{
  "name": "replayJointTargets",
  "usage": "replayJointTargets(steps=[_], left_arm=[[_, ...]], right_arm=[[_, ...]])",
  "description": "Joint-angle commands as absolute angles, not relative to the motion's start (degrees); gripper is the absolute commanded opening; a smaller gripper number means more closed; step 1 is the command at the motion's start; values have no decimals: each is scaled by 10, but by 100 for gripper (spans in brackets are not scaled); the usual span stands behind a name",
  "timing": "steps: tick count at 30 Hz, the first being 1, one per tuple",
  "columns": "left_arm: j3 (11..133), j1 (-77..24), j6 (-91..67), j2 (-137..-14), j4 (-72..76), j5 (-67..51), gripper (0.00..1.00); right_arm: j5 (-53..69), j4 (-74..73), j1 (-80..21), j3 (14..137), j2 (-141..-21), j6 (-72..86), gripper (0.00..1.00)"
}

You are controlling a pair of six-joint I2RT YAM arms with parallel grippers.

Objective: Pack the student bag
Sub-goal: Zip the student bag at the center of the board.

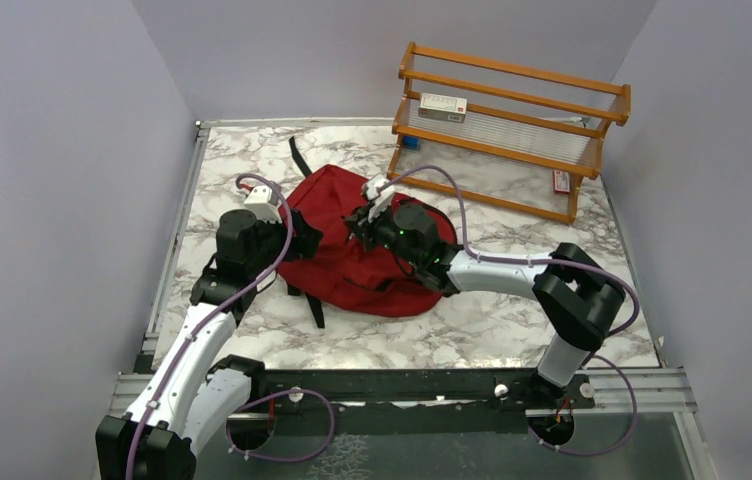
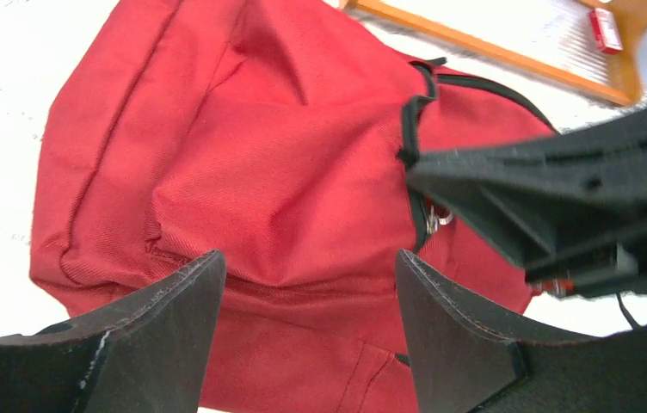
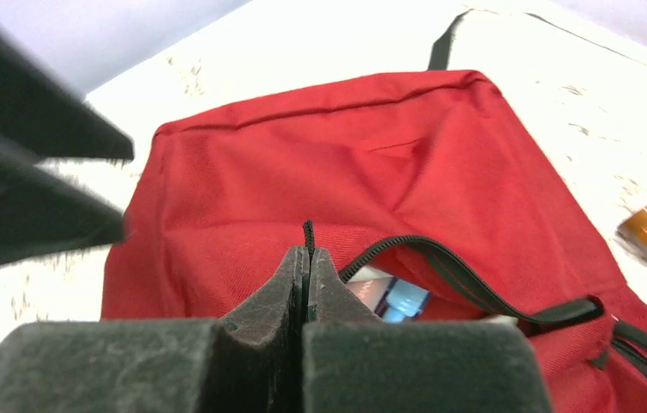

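Observation:
The dark-red student bag (image 1: 352, 268) lies flat in the middle of the marble table. My left gripper (image 1: 304, 238) is open at the bag's left edge, its jaws straddling red fabric (image 2: 286, 172) without closing on it. My right gripper (image 1: 360, 228) is over the bag's middle, shut on the black zipper edge. The black zipper (image 3: 466, 271) is partly open, and a white and blue item (image 3: 393, 297) shows inside the pocket. The left gripper's fingers (image 3: 27, 172) appear at the left of the right wrist view. The right gripper's fingers (image 2: 552, 198) appear at the right of the left wrist view.
A wooden rack (image 1: 507, 130) stands at the back right, with a white box (image 1: 442, 107) on its upper shelf and a small red item (image 1: 560, 181) at its lower right. A black strap (image 1: 299, 158) trails behind the bag. Grey walls enclose the table.

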State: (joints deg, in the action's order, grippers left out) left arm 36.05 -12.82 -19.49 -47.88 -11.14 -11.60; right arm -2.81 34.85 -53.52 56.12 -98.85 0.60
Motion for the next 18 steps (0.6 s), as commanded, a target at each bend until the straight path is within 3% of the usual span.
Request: replayJointTargets(steps=[1, 11, 18], left_arm=[[340, -128, -175, -474, -29, -208, 72], [346, -182, -70, -502, 23, -229, 72], [336, -314, -34, -512, 56, -99, 72]], right_arm=[[-86, 419, -495, 556, -962, 156, 1], [-39, 419, -469, 557, -948, 261, 1], [-5, 360, -462, 593, -942, 310, 1]])
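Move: The right hand already has the zipper's black pull shut in its fingers; the far end of the still-open zipper lies about 11 cm to its right, 7 cm ahead and 7 cm lower. The blue-capped marker shows in the bag's mouth some 4 cm right, 2 cm ahead and 6 cm below it. From the open, empty left hand, the bag fabric on the near side of the zipper is roughly 11 cm right, 4 cm back and 7 cm down, the held pull about 7 cm right and 2 cm ahead, near its height. Keeping its pinch on the zipper pull, the right hand draws it forward and to the right towards the far end of the opening while lifting, each by about 3 cm, most of the travel coming early, and rolls some 25 degrees about its fingers. The left hand sweeps about 8 cm to the right, speeding up and easing slightly back and up, over the bag to the near side of the right gripper, its wrist swinging clockwise and tipping up a little, its fingers staying wide open. ##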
